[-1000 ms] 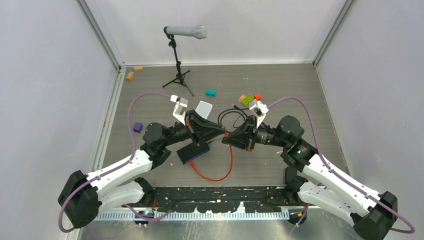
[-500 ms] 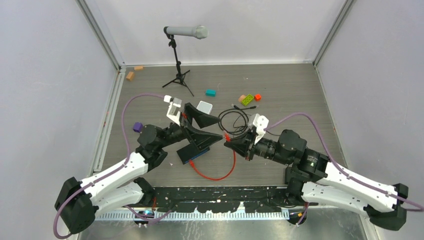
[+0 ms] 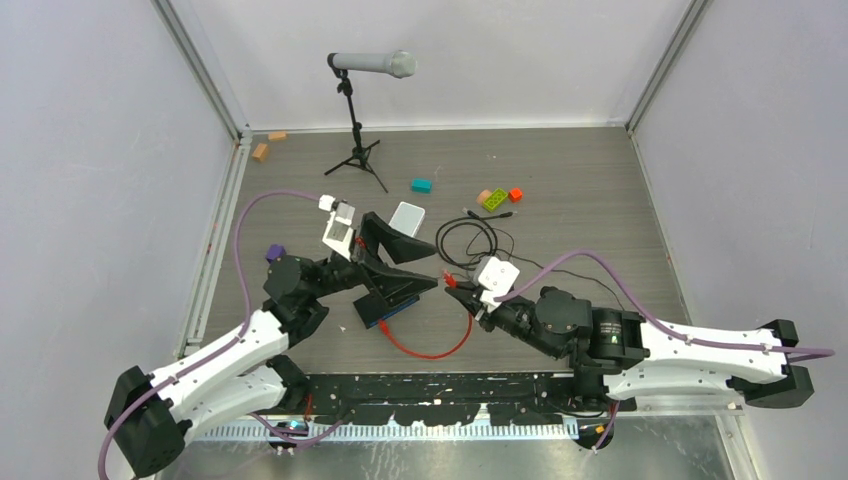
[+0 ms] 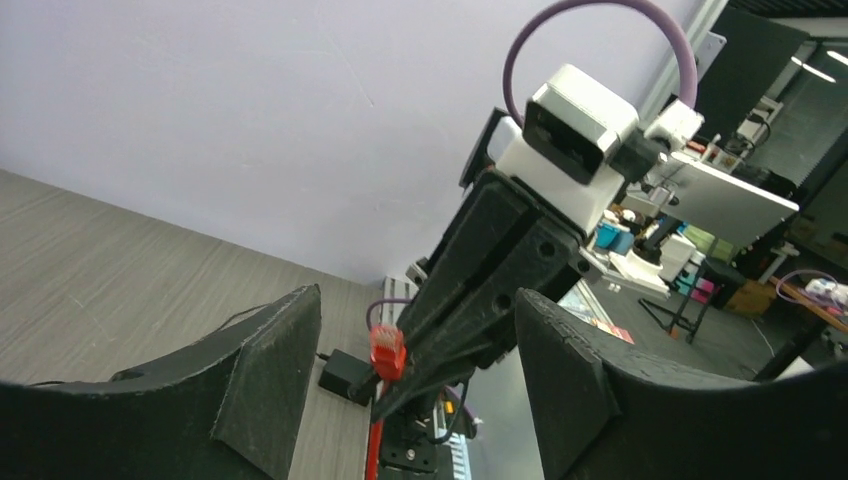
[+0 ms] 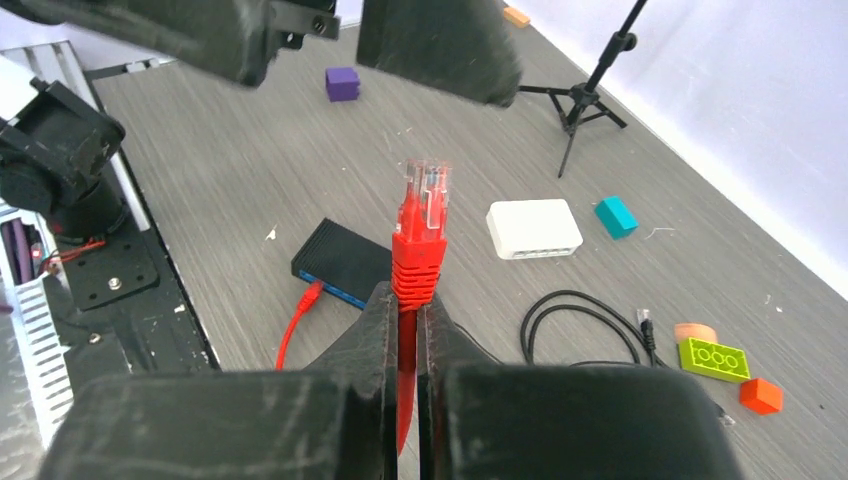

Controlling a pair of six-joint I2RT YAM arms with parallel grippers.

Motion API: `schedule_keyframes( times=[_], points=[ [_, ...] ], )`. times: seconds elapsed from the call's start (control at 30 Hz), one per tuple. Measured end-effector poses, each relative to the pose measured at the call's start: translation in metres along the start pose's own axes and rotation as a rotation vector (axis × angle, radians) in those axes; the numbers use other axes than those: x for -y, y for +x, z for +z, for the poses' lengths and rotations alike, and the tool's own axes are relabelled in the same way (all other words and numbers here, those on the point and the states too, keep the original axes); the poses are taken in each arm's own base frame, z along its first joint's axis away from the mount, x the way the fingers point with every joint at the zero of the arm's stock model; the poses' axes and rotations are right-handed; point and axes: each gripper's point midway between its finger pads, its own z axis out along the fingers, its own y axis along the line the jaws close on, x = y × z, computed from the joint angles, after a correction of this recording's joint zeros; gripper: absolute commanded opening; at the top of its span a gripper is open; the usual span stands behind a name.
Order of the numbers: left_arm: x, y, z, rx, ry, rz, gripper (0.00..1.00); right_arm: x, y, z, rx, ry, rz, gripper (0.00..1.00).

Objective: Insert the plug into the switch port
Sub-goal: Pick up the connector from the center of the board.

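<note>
The plug (image 5: pixel 425 205), clear-tipped on a red boot, stands upright above my right gripper (image 5: pixel 405 300), which is shut on the boot's base and the red cable (image 3: pixel 440 350). In the top view the plug (image 3: pixel 449 279) hangs just right of my left gripper (image 3: pixel 437 263), which is open and apart from it. The left wrist view shows the plug (image 4: pixel 387 350) between my spread fingers (image 4: pixel 270 380), held by the right gripper (image 4: pixel 480 290). The black switch (image 5: pixel 340 255) lies flat below, its ports along the blue edge (image 5: pixel 335 285). The cable's other end (image 5: pixel 310 293) sits at that edge.
A white box (image 5: pixel 535 228) lies beyond the switch, and a coiled black cable (image 5: pixel 585 325) lies to its right. Small blocks are scattered about: purple (image 5: pixel 342 83), teal (image 5: pixel 615 215), green (image 5: pixel 712 358), orange (image 5: pixel 760 395). A microphone tripod (image 3: pixel 357 150) stands at the back.
My left gripper has opened, let go of the plug and drawn back slightly to the left. The right gripper has turned, keeping the plug in its grip.
</note>
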Motion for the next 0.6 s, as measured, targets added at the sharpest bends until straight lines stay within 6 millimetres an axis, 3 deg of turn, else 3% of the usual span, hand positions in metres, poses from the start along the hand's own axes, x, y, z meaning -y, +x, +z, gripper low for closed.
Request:
schedule_keyframes(
  times=[0.2,0.33,0.47,0.57,0.6],
  points=[
    [0.002,0.014,-0.001,-0.060,0.038,-0.014,0.69,0.002,-0.012,-0.001,0.022,0.011,-0.002,0.00],
    [-0.004,0.026,0.000,-0.102,0.037,-0.041,0.59,-0.001,-0.016,0.003,0.022,0.005,-0.005,0.01],
    [-0.008,0.035,0.000,-0.128,0.037,-0.060,0.29,-0.004,-0.014,0.006,0.011,-0.001,-0.011,0.01],
    [-0.009,0.038,0.000,-0.140,0.040,-0.069,0.15,-0.005,-0.012,0.007,0.007,-0.003,-0.014,0.00],
    [-0.009,0.038,0.000,-0.140,0.040,-0.067,0.05,-0.006,-0.012,0.008,0.006,-0.003,-0.013,0.00]
  ],
)
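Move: The red connector, held upright in the right fingers, sits about 4 cm below the left hand's open fingers, 3 cm to their right and 1 cm back. From the left hand the black box is roughly 8 cm ahead, 9 cm left; the white box 28 cm ahead, 5 cm left, both some 32 cm below. From the right hand the connector is about 1 cm ahead, 2 cm left. Left hand sinks about 4 cm, edging right, and closes around the connector the right hand still holds. ##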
